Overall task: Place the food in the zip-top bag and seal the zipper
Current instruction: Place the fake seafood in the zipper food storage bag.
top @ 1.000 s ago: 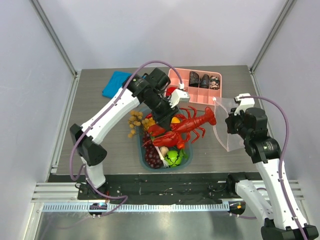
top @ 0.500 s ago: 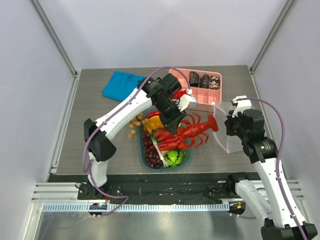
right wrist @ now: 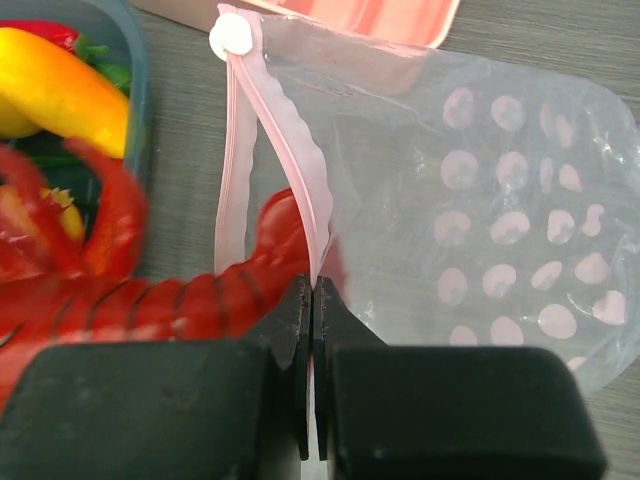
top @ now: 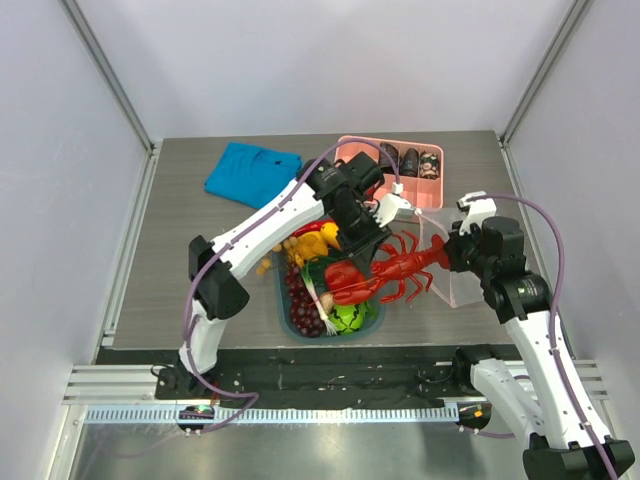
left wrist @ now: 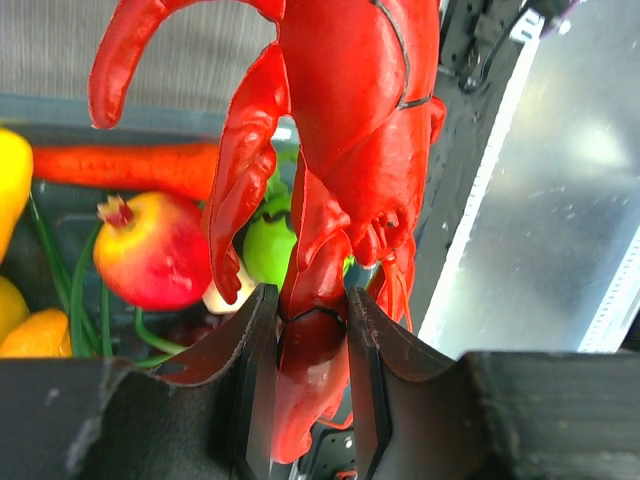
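My left gripper (top: 372, 245) (left wrist: 312, 300) is shut on the red lobster (top: 398, 270) (left wrist: 350, 130), which hangs over the right edge of the teal tub (top: 281, 300). The lobster's tail (right wrist: 285, 215) reaches in between the two parted pink strips of the zipper (right wrist: 290, 130). My right gripper (top: 458, 252) (right wrist: 312, 290) is shut on one strip and holds the mouth of the clear dotted zip-top bag (top: 458, 282) (right wrist: 480, 200) open. In the tub lie more food: a green ball (top: 347, 316), yellow fruit (top: 325, 235), a carrot (left wrist: 130, 168) and a pomegranate (left wrist: 150, 250).
The pink divided tray (top: 400, 190) with dark pieces stands at the back, just behind the bag. A blue cloth (top: 252, 168) lies at the back left. Small tan pieces (top: 265, 262) lie on the table left of the tub.
My left arm has moved slightly right with the lobster, bringing its tail into the bag's mouth. My right gripper, still on the bag, has shifted slightly.
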Controlling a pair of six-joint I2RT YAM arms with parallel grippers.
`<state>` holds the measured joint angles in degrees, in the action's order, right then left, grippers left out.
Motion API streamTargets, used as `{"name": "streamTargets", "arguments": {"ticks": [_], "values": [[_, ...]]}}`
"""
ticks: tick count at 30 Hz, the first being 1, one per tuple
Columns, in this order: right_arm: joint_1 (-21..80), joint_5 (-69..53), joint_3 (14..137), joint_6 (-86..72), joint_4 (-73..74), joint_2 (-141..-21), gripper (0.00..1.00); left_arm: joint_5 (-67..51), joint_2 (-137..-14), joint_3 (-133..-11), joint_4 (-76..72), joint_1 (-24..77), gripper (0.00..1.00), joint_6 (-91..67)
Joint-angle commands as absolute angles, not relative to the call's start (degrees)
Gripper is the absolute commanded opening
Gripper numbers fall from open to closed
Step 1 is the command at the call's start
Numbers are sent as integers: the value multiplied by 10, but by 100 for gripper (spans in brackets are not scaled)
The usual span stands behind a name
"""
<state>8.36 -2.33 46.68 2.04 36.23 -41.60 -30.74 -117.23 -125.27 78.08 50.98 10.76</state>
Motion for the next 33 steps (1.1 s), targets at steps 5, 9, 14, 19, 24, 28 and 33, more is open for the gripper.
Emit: {"name": "streamTargets", "arguments": {"ticks": [5, 9, 14, 19, 24, 28, 33], "values": [[98, -79, 458, 32, 344, -395, 1, -364, -1221, -1328, 945, 507, 0, 63], [104, -94, 461, 33, 347, -404, 1, -374, -1225, -1328, 927, 507, 0, 45], [114, -108, 463, 23, 347, -412, 1, -400, -1229, -1324, 904, 507, 0, 19], [132, -113, 466, 7, 346, -410, 1, -405, -1231, -1322, 883, 508, 0, 6], [164, -99, 471, -28, 343, -411, 1, -402, -1229, -1320, 849, 508, 0, -23], [206, -64, 480, -61, 337, -418, 1, -394, -1223, -1312, 818, 505, 0, -49], [232, -40, 496, -116, 334, -437, 1, -399, -1196, -1262, 736, 482, 0, -121]]}}
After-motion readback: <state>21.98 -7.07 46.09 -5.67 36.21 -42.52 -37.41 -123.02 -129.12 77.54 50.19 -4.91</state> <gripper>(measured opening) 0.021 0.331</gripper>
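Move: The left hand already grips the fake seafood by a claw, tail pointing right; the bag mouth lies about 15 cm to its right and 7 cm ahead, near its height. The pomegranate is some 4 cm left, 1 ahead and the cabbage 3 left, 9 back, both about 15 below. From the right hand, pinching the bag rim, the seafood's middle is roughly 13 cm left, 3 back and level; the pink organizer is 20 ahead, 13 left, 16 below. The right hand draws the bag mouth about 8 cm left over the seafood's tail; the left feeds rightward. ##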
